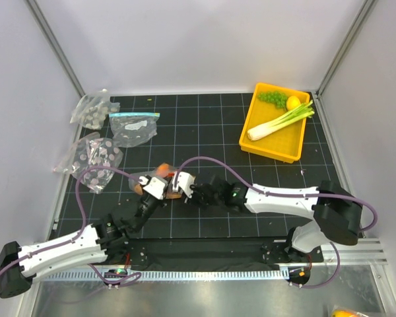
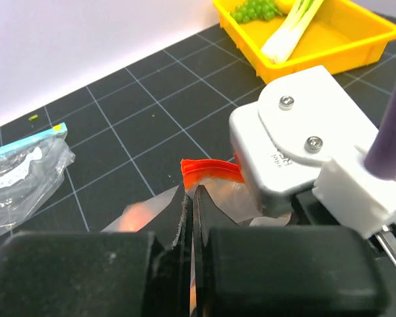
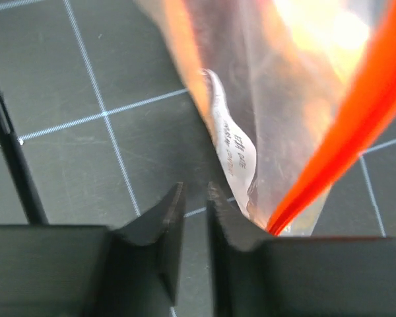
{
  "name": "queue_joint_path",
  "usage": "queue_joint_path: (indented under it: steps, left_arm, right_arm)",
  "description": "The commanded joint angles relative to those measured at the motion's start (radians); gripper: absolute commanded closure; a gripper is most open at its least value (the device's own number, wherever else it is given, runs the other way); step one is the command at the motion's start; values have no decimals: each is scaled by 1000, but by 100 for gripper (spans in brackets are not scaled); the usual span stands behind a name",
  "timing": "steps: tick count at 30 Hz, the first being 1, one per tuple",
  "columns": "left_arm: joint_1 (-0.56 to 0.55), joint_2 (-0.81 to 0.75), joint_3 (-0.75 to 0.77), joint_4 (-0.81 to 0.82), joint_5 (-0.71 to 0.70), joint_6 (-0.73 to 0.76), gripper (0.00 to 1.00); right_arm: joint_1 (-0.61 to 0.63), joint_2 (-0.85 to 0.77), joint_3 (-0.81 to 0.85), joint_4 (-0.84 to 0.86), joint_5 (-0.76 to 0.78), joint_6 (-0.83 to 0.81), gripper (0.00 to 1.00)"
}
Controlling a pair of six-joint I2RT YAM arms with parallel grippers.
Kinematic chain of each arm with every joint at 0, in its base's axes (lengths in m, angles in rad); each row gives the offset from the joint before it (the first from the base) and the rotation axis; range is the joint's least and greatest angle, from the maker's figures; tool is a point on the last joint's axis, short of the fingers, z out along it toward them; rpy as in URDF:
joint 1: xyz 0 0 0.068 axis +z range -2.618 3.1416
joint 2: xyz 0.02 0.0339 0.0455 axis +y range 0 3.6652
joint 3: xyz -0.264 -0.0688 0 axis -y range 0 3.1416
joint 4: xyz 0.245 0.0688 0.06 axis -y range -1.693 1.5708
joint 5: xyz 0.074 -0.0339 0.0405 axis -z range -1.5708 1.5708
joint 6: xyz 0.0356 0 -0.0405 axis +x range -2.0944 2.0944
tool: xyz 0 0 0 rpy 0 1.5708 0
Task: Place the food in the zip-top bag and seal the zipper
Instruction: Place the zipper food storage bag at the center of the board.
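Note:
The zip-top bag (image 1: 157, 178) lies crumpled at the middle of the black mat, between my two grippers. Orange food (image 1: 162, 170) shows blurred through its clear plastic. My left gripper (image 2: 191, 198) is shut on a fold of the bag (image 2: 152, 208), just below the orange-red zipper (image 2: 211, 170). The right gripper (image 3: 196, 195) stands beside the bag (image 3: 277, 99), jaws a narrow gap apart with only mat between them. The zipper (image 3: 346, 132) runs past the outer side of its right finger. The right gripper's white body (image 2: 297, 142) sits close against the bag.
A yellow tray (image 1: 267, 150) at the back right holds a leek, a green bunch and a yellow fruit. A clear bag with a light-blue strip (image 1: 133, 127) and two bags of grey dotted pieces (image 1: 92, 109) (image 1: 96, 158) lie at the back left.

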Motion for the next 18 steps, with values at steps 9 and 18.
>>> queue_joint_path:
  steps: [9, 18]
  left_arm:
    - [3, -61, -3, 55, 5, -24, 100]
    - [4, -89, -10, 56, 39, -22, 100]
  right_arm:
    - [-1, -251, -142, 216, 128, -27, 48]
    - [-2, -182, -130, 259, 182, -67, 43]
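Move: The bag's free zipper corner lies just off my right fingertips, about 3 cm ahead, 1 cm left and 1 cm below; the filled part hangs roughly 8 cm left and 2 cm ahead of them. From my left hand, which holds the zipper's other end, the board's centre is about 9 cm ahead, 12 cm right and 20 below, and the blue-zip bag some 21 cm ahead and 14 left. I back my right hand off upward by about 6 cm beside the hanging bag, easing some 2 cm to the right and then 2 cm forward, while its fingers spread from nearly shut to a bit over half open and tilt up and forward some 15 degrees. My left hand keeps its pinch on the orange zipper, rising barely 1 cm. ##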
